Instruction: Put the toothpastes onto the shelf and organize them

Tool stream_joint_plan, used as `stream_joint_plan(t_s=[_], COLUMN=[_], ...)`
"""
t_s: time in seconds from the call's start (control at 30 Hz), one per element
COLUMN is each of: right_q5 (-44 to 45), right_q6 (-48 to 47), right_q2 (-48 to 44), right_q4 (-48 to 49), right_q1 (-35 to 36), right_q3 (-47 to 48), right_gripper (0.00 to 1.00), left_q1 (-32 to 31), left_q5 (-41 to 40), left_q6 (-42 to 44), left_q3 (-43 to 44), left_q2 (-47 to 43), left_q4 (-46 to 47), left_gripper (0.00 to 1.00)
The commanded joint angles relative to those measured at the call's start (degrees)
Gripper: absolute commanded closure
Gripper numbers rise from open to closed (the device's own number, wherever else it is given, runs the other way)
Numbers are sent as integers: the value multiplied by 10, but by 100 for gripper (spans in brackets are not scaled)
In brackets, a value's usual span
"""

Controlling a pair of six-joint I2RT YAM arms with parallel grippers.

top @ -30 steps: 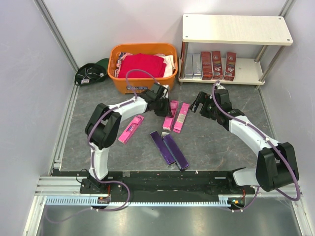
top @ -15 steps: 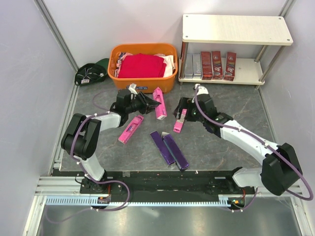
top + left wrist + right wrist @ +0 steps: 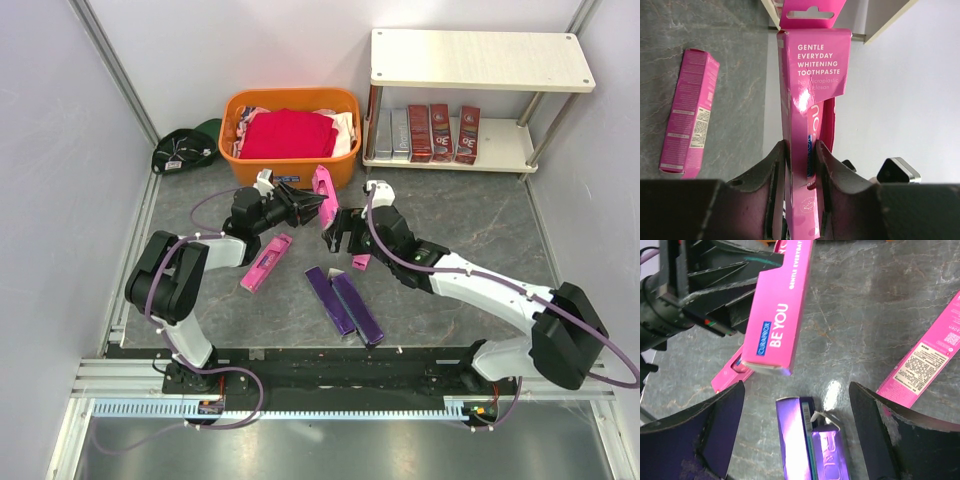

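Observation:
My left gripper (image 3: 303, 206) is shut on a hot pink toothpaste box (image 3: 324, 190), held above the table in front of the basket; in the left wrist view the box (image 3: 807, 95) stands clamped between both jaws (image 3: 800, 155). My right gripper (image 3: 334, 231) is open just right of that box. In its wrist view the held box (image 3: 782, 310) hangs ahead of the wide-open jaws (image 3: 797, 415). Two purple boxes (image 3: 343, 301) lie on the table below. Other pink boxes lie at the left (image 3: 266, 262) and under the right arm (image 3: 360, 262). The shelf (image 3: 480, 60) stands at the back right.
On the shelf's lower board (image 3: 510, 150) stand silver-grey boxes (image 3: 391, 132) and dark red boxes (image 3: 441, 132). An orange basket (image 3: 290, 168) with a red cloth (image 3: 288, 133) sits left of the shelf. A dark bundle (image 3: 183, 148) lies in the back-left corner.
The left gripper has lifted the pink box off the table and drawn back left with it. The right arm has swung left from near the shelf to beside the held box.

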Motion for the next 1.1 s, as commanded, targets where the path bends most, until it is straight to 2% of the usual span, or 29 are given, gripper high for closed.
stream_joint_plan(t_s=[0.0, 0.37, 0.6, 0.73, 0.8, 0.83, 0.93, 0.97, 1.07], right_q5=[36, 43, 41, 33, 32, 30, 19, 15, -3], right_q6=[6, 0, 1, 1, 1, 3, 6, 7, 17], right_q2=[22, 58, 65, 60, 58, 55, 51, 50, 45], right_q4=[47, 89, 88, 79, 78, 76, 74, 74, 73], right_q1=[3, 2, 1, 0, -1, -2, -11, -13, -28], right_q3=[30, 57, 72, 71, 69, 68, 67, 67, 67], right_gripper=[8, 25, 57, 64, 67, 67, 70, 72, 73], left_q1=[1, 0, 0, 2, 4, 4, 7, 8, 10], left_q5=[16, 27, 26, 26, 25, 26, 24, 23, 20], left_q6=[-30, -27, -26, -19, -12, -4, 19, 24, 46], left_q3=[6, 8, 6, 5, 4, 3, 2, 1, -1], left_q2=[3, 4, 2, -1, -7, -9, -20, -24, -39], left_q4=[61, 58, 57, 55, 51, 46, 18, 13, -5], left_gripper=[86, 86, 84, 78, 70, 58, 42, 33, 21])
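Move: The pink toothpaste hangs in the left gripper's fingers, its middle only about 1 cm ahead of that hand point; the open right gripper waits about 7 cm back and 4 cm right of the left hand. From the right hand, the toothpaste's middle is about 8 cm ahead, 4 cm left and 2 cm up. The pink box still on the floor is some 5 cm ahead, 7 cm right; the purple boxes are about 11 cm back, 1 cm right, both some 15 cm below. Bring the open right gripper about 4 cm forward and to its left, rising slightly, until its fingers straddle the near end of the pink toothpaste, and pinch that end. Keep the left hand still with its grip until the right fingers have shut on the box, then spread the left fingers clear of it while the right keeps hold. ##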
